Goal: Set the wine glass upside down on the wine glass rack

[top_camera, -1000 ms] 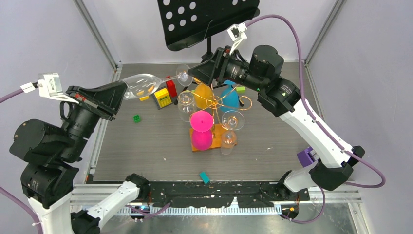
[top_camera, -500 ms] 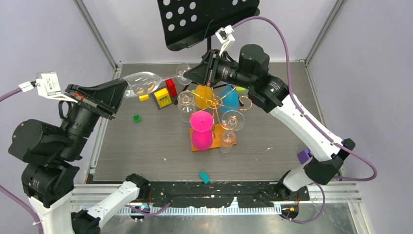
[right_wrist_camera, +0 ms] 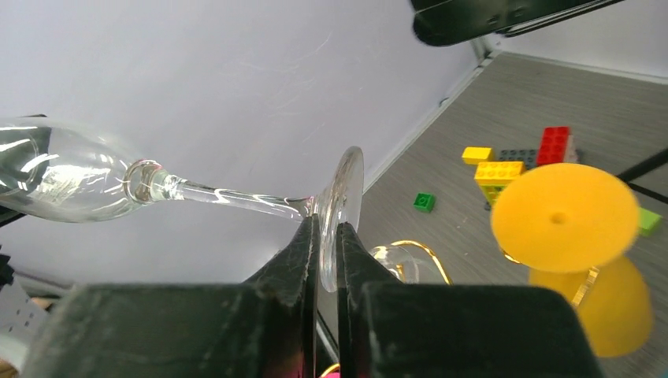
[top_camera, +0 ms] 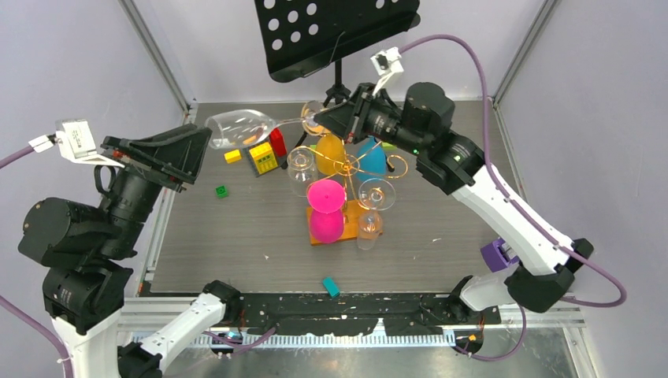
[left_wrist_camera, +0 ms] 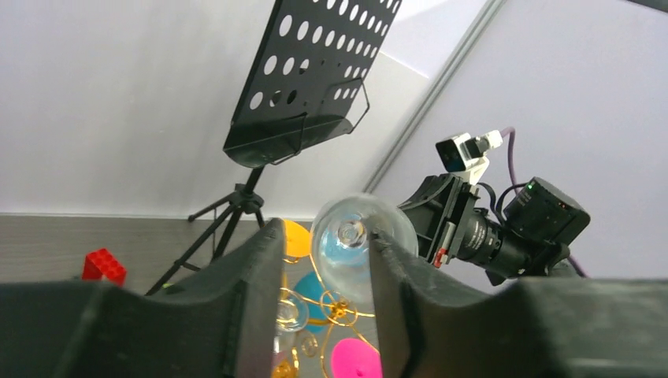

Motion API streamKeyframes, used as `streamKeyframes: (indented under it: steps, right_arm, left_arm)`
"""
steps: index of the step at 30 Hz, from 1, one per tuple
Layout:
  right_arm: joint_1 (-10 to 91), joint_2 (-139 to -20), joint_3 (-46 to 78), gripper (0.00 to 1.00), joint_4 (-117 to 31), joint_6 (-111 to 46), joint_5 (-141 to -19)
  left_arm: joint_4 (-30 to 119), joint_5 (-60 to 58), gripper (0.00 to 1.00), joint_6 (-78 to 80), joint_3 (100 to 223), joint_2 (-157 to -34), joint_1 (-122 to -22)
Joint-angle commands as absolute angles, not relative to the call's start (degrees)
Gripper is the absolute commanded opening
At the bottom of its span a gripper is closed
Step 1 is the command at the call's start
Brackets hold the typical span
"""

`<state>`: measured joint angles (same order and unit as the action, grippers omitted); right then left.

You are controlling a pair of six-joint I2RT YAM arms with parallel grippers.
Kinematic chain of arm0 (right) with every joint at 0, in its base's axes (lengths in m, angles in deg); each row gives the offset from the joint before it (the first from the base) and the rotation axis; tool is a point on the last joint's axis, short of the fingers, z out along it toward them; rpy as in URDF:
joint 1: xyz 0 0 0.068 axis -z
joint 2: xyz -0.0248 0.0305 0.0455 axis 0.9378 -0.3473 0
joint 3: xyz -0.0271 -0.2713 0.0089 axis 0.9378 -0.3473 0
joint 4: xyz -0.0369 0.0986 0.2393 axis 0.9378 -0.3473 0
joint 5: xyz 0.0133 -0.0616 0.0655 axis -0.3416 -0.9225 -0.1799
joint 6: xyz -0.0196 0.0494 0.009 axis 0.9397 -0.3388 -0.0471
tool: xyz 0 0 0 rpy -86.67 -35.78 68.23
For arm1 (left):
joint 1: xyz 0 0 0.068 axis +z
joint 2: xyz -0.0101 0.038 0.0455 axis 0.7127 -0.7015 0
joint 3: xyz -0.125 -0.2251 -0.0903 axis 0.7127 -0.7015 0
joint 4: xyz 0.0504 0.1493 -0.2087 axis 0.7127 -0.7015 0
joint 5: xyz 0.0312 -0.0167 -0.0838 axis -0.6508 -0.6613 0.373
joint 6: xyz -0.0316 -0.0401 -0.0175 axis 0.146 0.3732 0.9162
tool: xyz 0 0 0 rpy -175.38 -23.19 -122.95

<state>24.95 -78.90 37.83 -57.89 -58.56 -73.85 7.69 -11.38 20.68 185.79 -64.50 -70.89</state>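
Note:
A clear wine glass [top_camera: 236, 126] hangs on its side in the air at the back left, bowl to the left, foot to the right. My right gripper [top_camera: 319, 120] is shut on the rim of its foot [right_wrist_camera: 349, 189], with the stem and bowl [right_wrist_camera: 63, 177] reaching out to the left. My left gripper [top_camera: 203, 146] stands open just short of the bowl [left_wrist_camera: 354, 244], which shows past its fingertips, close to the right-hand finger. The gold wire wine glass rack [top_camera: 346, 165] on its orange base [top_camera: 352, 209] stands below and in front of the right gripper.
Pink, orange, blue and clear glasses hang on the rack. A black perforated music stand [top_camera: 331, 31] rises behind it. Red [top_camera: 277, 142], yellow [top_camera: 264, 157], green [top_camera: 222, 190] and teal [top_camera: 331, 287] bricks lie on the table. Walls close in the left and right sides.
My right gripper has shut on the glass's foot. My left gripper has opened and let go of the bowl. The glass has shifted right and up, away from the left fingers.

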Motion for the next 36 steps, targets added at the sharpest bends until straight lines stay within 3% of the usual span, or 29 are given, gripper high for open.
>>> streamKeyframes:
  steps: [1,7,11,15,17,21,25,36]
  right_arm:
    - [26.76,-71.01,36.31,0.05,-51.26,-58.47,-82.67]
    - [27.27,-65.36,31.41,0.05,-49.4,-43.58,-85.95]
    - [27.24,-61.18,27.46,0.05,-47.52,-27.02,-78.59]
    - [27.3,-58.13,24.87,0.05,-46.78,-13.89,-70.82]
    - [27.28,-56.93,23.98,0.05,-45.93,-8.36,-66.9]
    - [27.28,-56.06,24.97,0.05,-46.66,-4.62,-52.6]
    - [27.25,-56.77,26.23,0.05,-46.14,-5.58,-39.04]
    - [27.24,-58.01,26.48,0.05,-45.4,-8.23,-27.99]
  left_arm:
    - [12.35,-11.24,0.48,21.02,184.6,-62.62,-70.77]
    - [11.08,-12.65,0.6,19.57,184.13,-60.49,-70.77]
    - [10.7,-11.14,0.67,18.61,184.73,-59.96,-70.77]
    - [10.37,-1.76,0.72,17.67,186.79,-62.67,-70.77]
    - [11.23,8.48,0.72,16.34,187.77,-65.14,-70.77]
    - [16.52,25.84,0.71,14.2,185.32,-69.34,-70.97]
    - [22.72,33.55,0.69,7.29,179.52,-69.83,-73.08]
    - [25.45,27.67,0.65,-14.4,170.72,-68.15,-87.45]
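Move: My right hand grips the foot of the clear wine glass; the rack's hub lies about 5 cm right, 2 back and 17 below this hand. Of the hung goblets, the yellow one's foot is some 5 cm ahead, 1 right and 11 below, the pink one's about 9 back, 1 right and 13 below. For my left hand, already part-open at the rim, the wine glass's middle is roughly 5 cm ahead, 8 right and 5 lower. Keeping my pinch on the foot, I carry the glass with my right hand to the right about 9 cm and slightly up, then back some 15 cm to the rack's near side, rolling the wrist some 65 degrees so the bowl swings round towards my bases. My left hand opens wide, eases back clear of the rim, then sweeps right some 15 cm and down, turning clockwise, towards the foot end of the glass. ##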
